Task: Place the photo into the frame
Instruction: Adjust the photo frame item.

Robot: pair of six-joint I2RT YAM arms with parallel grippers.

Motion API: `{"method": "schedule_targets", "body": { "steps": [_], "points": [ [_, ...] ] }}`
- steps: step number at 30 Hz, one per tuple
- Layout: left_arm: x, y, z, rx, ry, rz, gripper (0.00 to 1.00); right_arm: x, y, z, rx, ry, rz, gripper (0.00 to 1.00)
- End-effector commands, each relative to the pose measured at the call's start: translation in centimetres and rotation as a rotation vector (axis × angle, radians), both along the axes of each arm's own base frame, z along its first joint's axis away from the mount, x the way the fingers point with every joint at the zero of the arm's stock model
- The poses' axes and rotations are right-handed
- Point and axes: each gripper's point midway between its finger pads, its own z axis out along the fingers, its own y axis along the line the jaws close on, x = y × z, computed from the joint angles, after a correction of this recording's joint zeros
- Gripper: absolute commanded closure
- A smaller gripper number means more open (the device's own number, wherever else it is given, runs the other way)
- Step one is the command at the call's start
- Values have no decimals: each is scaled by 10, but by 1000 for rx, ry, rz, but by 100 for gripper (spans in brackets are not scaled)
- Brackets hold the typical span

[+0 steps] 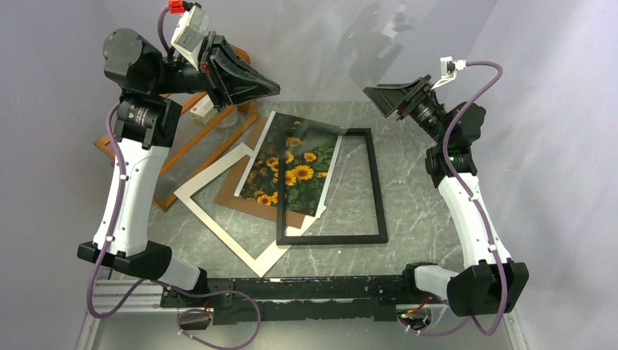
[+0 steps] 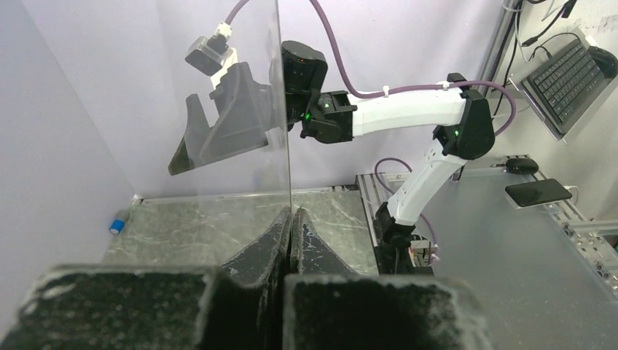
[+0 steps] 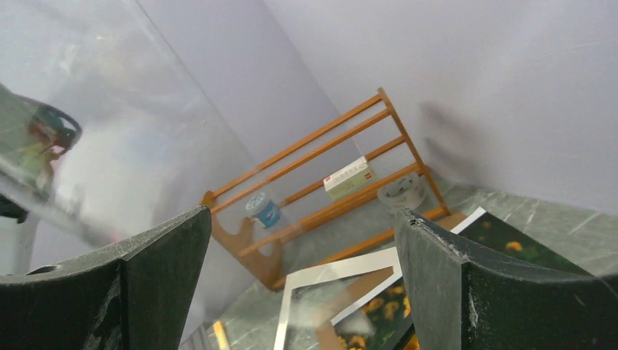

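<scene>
The black frame [image 1: 377,182] lies flat mid-table, its opening showing bare table. The sunflower photo [image 1: 295,171] lies face up, its right part under the frame's left side; it also shows in the right wrist view [image 3: 510,237]. My left gripper [image 1: 273,87] is raised at the back left, shut on the edge of a clear glass pane [image 1: 328,51]. In the left wrist view the fingertips [image 2: 291,215] pinch the upright pane [image 2: 218,109]. My right gripper [image 1: 382,102] is open and empty, raised facing the pane [image 3: 109,109], jaws wide apart [image 3: 302,215].
A white mat [image 1: 218,219] and a brown backing board [image 1: 237,191] lie under the photo at the left. An orange wooden rack [image 1: 211,131] stands at the back left, holding a small box [image 3: 348,177], a blue-capped jar [image 3: 262,208] and a tape roll [image 3: 401,191].
</scene>
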Motion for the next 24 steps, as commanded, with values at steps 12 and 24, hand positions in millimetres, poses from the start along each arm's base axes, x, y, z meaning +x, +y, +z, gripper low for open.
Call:
{"method": "schedule_targets", "body": {
  "steps": [12, 24],
  "points": [
    [-1, 5, 29, -92, -70, 73, 97, -38, -5, 37, 45, -224, 27, 1],
    [9, 7, 37, -138, 3, 134, 98, -87, 15, 72, 51, -445, 289, 11]
  ]
}}
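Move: The left hand pinches the edge of an upright clear sheet, whose middle lies roughly 10 cm to its right, 5 cm ahead and about level. From the open right hand that middle is some 10 cm left, 8 cm back and 12 cm higher. Far below the right hand, some 45 cm down, the frame lies about 7 cm back and 9 cm left, the photo about 2 cm back and 20 cm left. The open right hand backs about 5 cm, rising and tipping up, towards the sheet the left still pinches. ##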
